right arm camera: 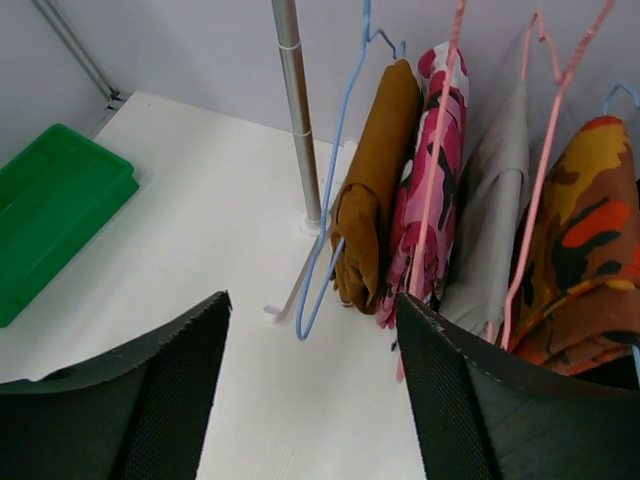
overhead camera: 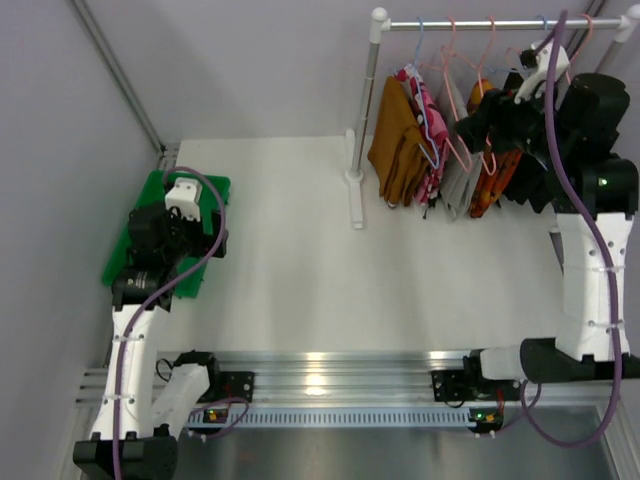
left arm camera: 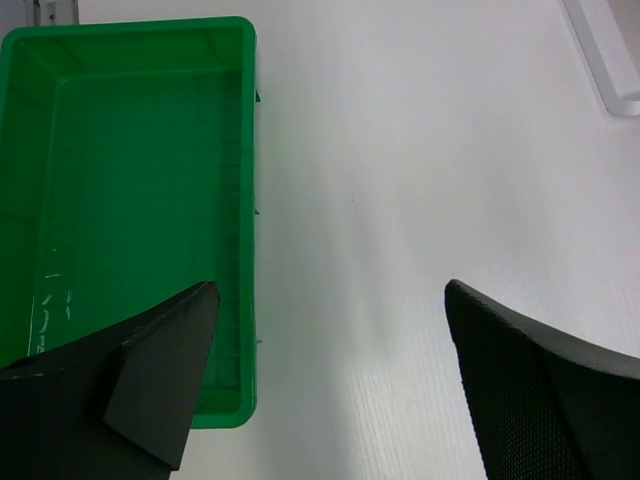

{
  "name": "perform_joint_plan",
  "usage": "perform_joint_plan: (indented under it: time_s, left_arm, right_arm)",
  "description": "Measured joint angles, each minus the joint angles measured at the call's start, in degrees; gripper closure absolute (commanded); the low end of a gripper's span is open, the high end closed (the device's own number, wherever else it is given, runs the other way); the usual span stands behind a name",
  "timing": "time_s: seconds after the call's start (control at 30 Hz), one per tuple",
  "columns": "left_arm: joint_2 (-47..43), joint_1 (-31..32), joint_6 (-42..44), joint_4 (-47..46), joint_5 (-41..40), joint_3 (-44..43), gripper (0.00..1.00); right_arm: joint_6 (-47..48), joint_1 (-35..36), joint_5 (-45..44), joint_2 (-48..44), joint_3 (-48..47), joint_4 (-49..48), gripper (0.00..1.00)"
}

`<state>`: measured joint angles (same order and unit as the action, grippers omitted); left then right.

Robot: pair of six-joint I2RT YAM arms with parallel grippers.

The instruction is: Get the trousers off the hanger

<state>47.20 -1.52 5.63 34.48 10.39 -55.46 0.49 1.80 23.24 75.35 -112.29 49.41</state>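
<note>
Two pairs of trousers hang folded at the left end of the rail. The mustard-brown trousers (right arm camera: 375, 180) (overhead camera: 395, 140) are draped over a blue hanger (right arm camera: 335, 180). The pink floral trousers (right arm camera: 430, 190) (overhead camera: 430, 125) hang beside them on a pink hanger (right arm camera: 437, 140). My right gripper (right arm camera: 311, 297) (overhead camera: 472, 130) is raised in front of the rack, open and empty, a short way from both pairs. Its right finger (right arm camera: 450, 390) is level with the floral pair's lower edge. Far to the left, my left gripper (left arm camera: 330, 285) (overhead camera: 210, 240) hovers wide open over the table, holding nothing.
A grey garment (right arm camera: 495, 230) and an orange patterned garment (right arm camera: 585, 250) hang further right on a pink and a blue hanger. The rack's upright pole (right arm camera: 297, 110) and foot (overhead camera: 355, 200) stand left of the trousers. A green bin (left arm camera: 120, 30) (overhead camera: 155, 190) sits at the table's left edge.
</note>
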Motion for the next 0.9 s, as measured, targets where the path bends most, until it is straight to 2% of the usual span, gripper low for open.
perform_joint_plan:
  time_s: [0.07,0.23,0.4,0.6,0.9]
  left_arm:
    - [1.05,-0.02,-0.33,-0.28,-0.33,-0.04,0.01]
    - [4.02,0.0,-2.16,-0.46,-1.29,-0.24,0.01]
    - [4.44,-0.02,-3.74,-0.85,-2.36,-0.26,0.01]
    - [4.33,0.0,-4.42,-1.07,-3.76,-0.63,0.01]
    - [3.3,0.0,-4.5,-1.16,-5.25,-0.61,0.01]
  right_arm:
    - [-0.59,3.02,-1.77,4.81,-4.55,0.33,0.43]
    - [-0.68,9.35,-8.09,14.75,-10.21,0.72,0.49]
    - [-1.29,12.96,-17.66,21.11,-10.51,0.74,0.47]
    - [-2.27,15.17,-24.96,24.7,-12.26,-0.07,0.56]
    - [-3.58,15.43,-28.35,32.44,-18.05,-1.49,0.67]
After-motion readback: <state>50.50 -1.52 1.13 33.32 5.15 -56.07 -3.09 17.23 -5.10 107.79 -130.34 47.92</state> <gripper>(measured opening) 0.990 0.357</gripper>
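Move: The brown trousers on the blue hanger hang about 18 cm ahead of the right hand, some 8 cm to its left and 20 cm lower. Right of them, equally far out and low, are the pink patterned trousers (3 cm left of the hand) and the grey trousers (2 cm right of it). The rack post stands about 24 cm ahead, 14 cm left and 10 cm below. From the left hand, the brown trousers are roughly 22 cm ahead and 36 cm right, nearly level. Forward first and a little left, then also downward, the right hand reaches about 16 cm out and 10 cm down towards the brown trousers, ending with the near side of the blue hanger by the left finger. On the way the fingers tip down and swing clockwise, each a bit over 10 degrees, and narrow from two-thirds open to about a third; a grip on cloth can't be seen. ##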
